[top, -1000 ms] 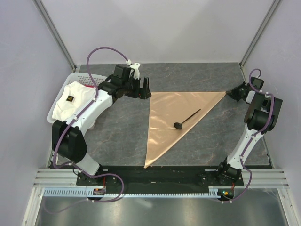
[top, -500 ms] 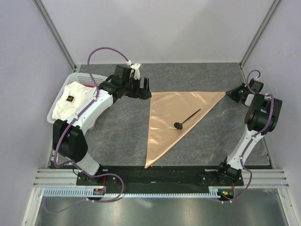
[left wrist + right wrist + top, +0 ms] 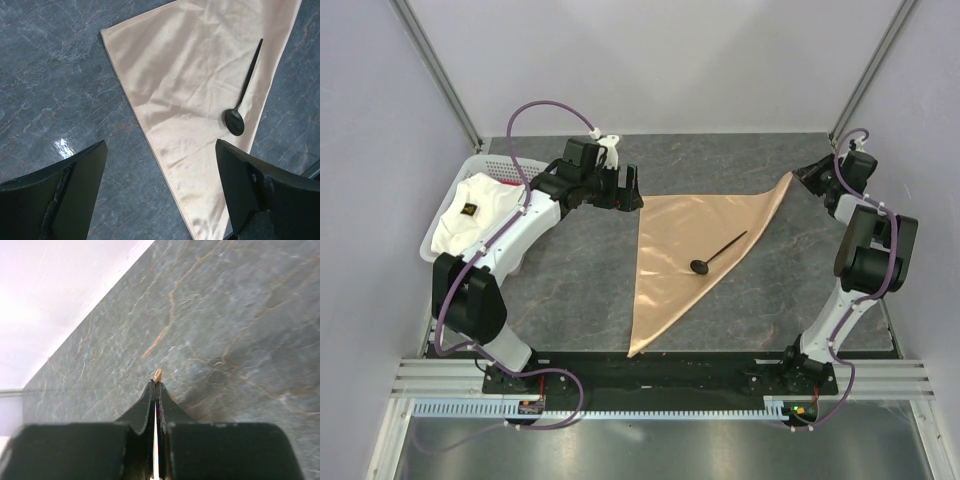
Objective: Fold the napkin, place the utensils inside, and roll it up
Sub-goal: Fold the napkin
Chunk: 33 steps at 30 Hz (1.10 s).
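Note:
The peach-tan napkin (image 3: 690, 245) lies folded into a triangle on the dark table, its far right corner lifted. My right gripper (image 3: 798, 178) is shut on that corner; a sliver of cloth (image 3: 158, 374) pokes out past the pinched fingertips. A black spoon (image 3: 715, 253) rests on the napkin, head toward the near side. The left wrist view shows the same spoon (image 3: 241, 100) on the napkin (image 3: 190, 90). My left gripper (image 3: 628, 195) hovers open over the napkin's far left corner, holding nothing.
A white basket (image 3: 448, 205) at the far left holds a white cloth with a dark mark (image 3: 475, 210) and a bit of pink-red cloth (image 3: 508, 182). Lilac walls enclose the table on three sides.
My right gripper closed on the napkin's right corner and pulled it up and toward the back. The left arm stayed put.

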Tool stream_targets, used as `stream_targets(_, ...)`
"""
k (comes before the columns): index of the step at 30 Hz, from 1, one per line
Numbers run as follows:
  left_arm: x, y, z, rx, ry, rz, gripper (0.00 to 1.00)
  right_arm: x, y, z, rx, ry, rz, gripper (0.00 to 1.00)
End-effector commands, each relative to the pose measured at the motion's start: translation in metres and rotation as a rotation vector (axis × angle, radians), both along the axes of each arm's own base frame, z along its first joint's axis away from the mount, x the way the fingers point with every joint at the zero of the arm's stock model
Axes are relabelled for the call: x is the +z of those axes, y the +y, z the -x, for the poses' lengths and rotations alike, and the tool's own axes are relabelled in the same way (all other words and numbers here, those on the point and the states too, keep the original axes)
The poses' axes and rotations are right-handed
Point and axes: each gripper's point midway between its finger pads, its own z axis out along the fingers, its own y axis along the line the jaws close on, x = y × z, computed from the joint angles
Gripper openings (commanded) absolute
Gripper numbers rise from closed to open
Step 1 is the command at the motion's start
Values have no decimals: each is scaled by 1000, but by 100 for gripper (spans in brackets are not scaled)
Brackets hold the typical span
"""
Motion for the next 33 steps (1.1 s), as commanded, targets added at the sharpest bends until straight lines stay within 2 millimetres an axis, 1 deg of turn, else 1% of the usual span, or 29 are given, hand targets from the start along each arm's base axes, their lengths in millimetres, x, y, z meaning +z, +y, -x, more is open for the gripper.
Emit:
stream_targets(1,12,-6,-1,-17,-26,40,96,36,20,-4,71,-85,66,0)
stream_targets(2,12,-7,-1,-17,-25,42,96,32,25,0,83,-75,67,0)
stream_targets(3,13,-7,0,-19,-26,46,96,36,29,2,93,-81,72,0)
stream_targets(5,16,-7,1,-19,-29,52,96,32,45,9,130,-65,78,0)
stream_targets(6,16,-8,1,-21,-27,54,96,38,50,12,143,-74,87,0)
stream_targets(7,17,-9,2,-24,-27,58,96,39,60,15,163,-73,89,0)
stream_targets(8,16,-9,2,-23,-23,57,96,35,67,20,180,-60,93,0)
stream_targets(9,18,-9,2,-24,-25,62,96,41,73,24,194,-69,102,0)
stream_targets(10,17,-9,3,-24,-23,63,96,41,83,27,214,-65,108,0)
stream_targets(11,17,-10,3,-26,-21,65,96,36,88,33,223,-45,109,0)
stream_targets(12,18,-11,4,-30,-22,68,96,40,92,37,232,-52,119,0)
stream_targets(13,19,-11,4,-30,-20,69,96,40,100,40,248,-52,123,0)
stream_targets(14,19,-10,4,-27,-20,69,96,34,104,47,254,-31,121,0)
stream_targets(15,21,-10,5,-29,-24,71,96,37,107,50,261,-35,127,0)
stream_targets(17,26,-10,5,-29,-36,77,96,29,116,59,277,-14,126,0)
stream_targets(18,26,-9,6,-29,-37,77,96,30,119,62,280,-14,128,0)
stream_targets(19,30,-9,6,-30,-43,82,96,26,126,67,295,-3,128,0)
stream_targets(21,34,-10,8,-33,-51,86,96,26,135,72,310,-4,130,0)
stream_targets(22,37,-9,8,-33,-62,87,96,22,143,76,326,6,131,0)
stream_targets(23,40,-7,8,-30,-72,85,96,19,146,78,328,16,136,0)
stream_targets(25,44,-2,6,-15,-99,67,96,22,156,84,346,10,140,0)
stream_targets(26,46,0,7,-8,-108,61,96,18,160,88,352,19,137,0)
stream_targets(27,45,2,7,0,-111,52,96,21,164,91,359,11,139,0)
stream_targets(28,42,4,10,1,-104,48,96,21,172,95,380,11,137,0)
stream_targets(29,42,5,11,5,-104,48,96,20,176,98,391,18,142,0)
stream_targets(30,44,7,14,6,-109,51,96,24,178,100,395,10,150,0)
stream_targets(31,40,8,17,8,-99,48,96,24,179,103,396,14,155,0)
stream_targets(32,38,9,18,10,-95,45,96,23,191,108,424,20,157,0)
stream_targets(33,38,12,20,18,-99,41,96,25,194,110,427,15,165,0)
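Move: The right hand already holds the napkin's lifted far-right corner, about 9 cm above the table. The spoon it heads for lies some 21 cm back and 21 cm to its left; the napkin's far-left corner is about 45 cm to its left and 2 cm back, the near corner roughly 54 cm back and 48 cm left. From the left hand, the spoon is about 27 cm to the right, roughly level, 18 cm below. Keeping its pinch on the napkin's corner, the right hand sweeps it left and back over the cloth towards the spoon, about 18 cm left and 10 cm back. It rises 2–3 cm on the way, then sinks again to nearly its starting height, while the wrist turns some 20 degrees counter-clockwise. The empty left hand, fingers open, rises about 3 cm late on. ##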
